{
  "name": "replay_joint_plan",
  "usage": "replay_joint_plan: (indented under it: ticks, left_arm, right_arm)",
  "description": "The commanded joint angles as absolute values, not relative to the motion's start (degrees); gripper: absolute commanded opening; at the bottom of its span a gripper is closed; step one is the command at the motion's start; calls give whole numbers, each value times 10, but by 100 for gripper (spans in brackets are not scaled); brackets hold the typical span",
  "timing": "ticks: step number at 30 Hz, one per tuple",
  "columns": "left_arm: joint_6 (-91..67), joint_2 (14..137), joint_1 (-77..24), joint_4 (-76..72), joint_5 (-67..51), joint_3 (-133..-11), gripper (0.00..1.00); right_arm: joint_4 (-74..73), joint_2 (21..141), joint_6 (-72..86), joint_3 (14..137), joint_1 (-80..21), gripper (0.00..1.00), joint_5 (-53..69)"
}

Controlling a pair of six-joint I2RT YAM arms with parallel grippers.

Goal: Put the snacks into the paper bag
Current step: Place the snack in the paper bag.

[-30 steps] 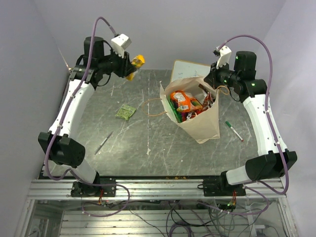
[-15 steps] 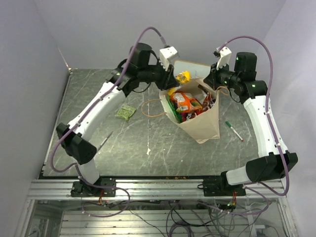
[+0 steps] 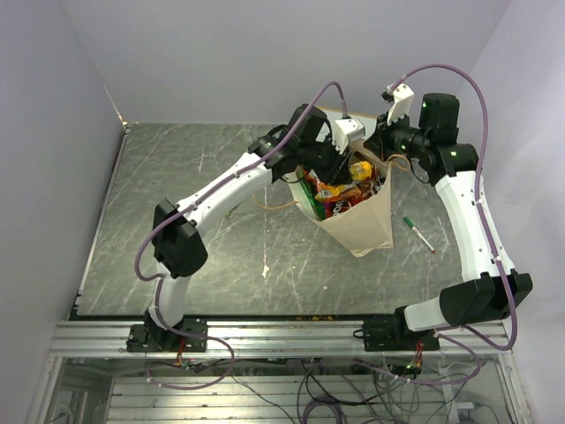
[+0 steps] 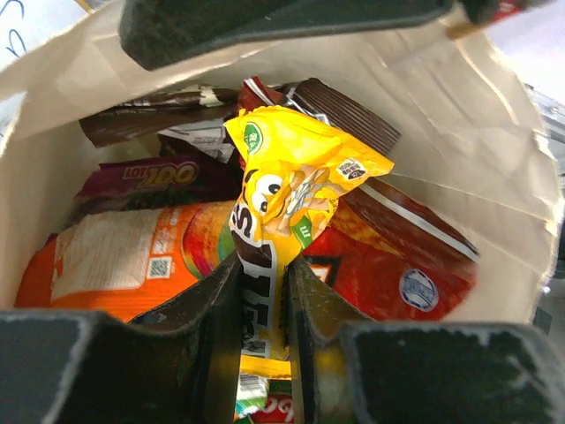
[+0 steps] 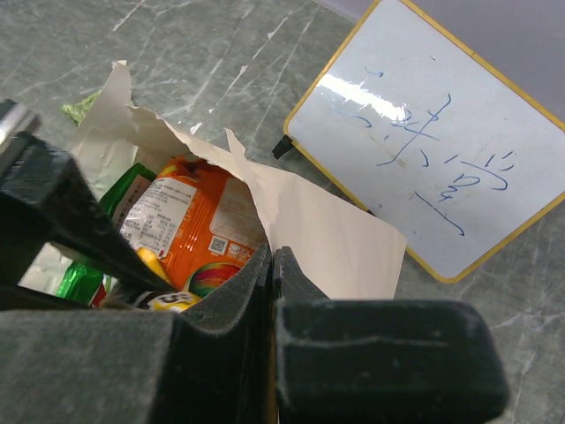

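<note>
The paper bag stands open at the table's back right, with several snacks inside. My left gripper hangs over its mouth, shut on a yellow snack packet that dangles from the fingers. Below it lie an orange packet, a red one, a purple one and a brown one. My right gripper is shut on the bag's back rim, holding it up. The orange packet shows beside it.
A yellow-framed whiteboard lies on the table just behind the bag. A green-capped pen lies to the right of the bag. A bag cord handle loops out to the left, under my left arm.
My left arm has swung from the back left corner across to above the bag's mouth, carrying the yellow packet. The right arm has not moved.
</note>
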State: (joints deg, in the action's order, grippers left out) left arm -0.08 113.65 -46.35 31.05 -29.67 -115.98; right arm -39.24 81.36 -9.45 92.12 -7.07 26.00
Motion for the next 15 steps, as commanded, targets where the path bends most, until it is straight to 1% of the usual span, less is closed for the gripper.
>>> replay_joint_plan:
  ticks: [1,7,10,15]
  left_arm:
    - [-5,1160,-466,288,-271,-1207,34]
    - [8,1177,-466,285,-250,-1222,43]
    - [19,1168,-466,282,-227,-1219,52]
    - [35,1127,-466,264,-214,-1194,64]
  right_arm:
    - [-395,791,-90,920,-67,0,269]
    - [-396,789,-91,920,-67,0,267]
    - [-395,788,-91,918,-67,0,268]
    - [-393,788,-91,915,-67,0,268]
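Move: The left hand, holding the yellow snack bag, is right at the paper bag's mouth; the bag's middle lies about 12 cm below, 3 cm back and 4 cm to its right. Inside, 8 cm or so below, are the orange snack bag, 1 cm ahead and 3 cm left, and the red snack bag, roughly 4 cm back and 3 cm right. From the right hand, the paper bag's middle lies about 9 cm back, 4 cm left and 16 cm below. The left fingers spread to roughly twice their gap and let go of the yellow snack bag over the snacks inside the paper bag, while the hand slides about 3 cm forward after a slight dip of 1 cm down and to the right. The right hand stays still and keeps pinching the paper bag's rim. ##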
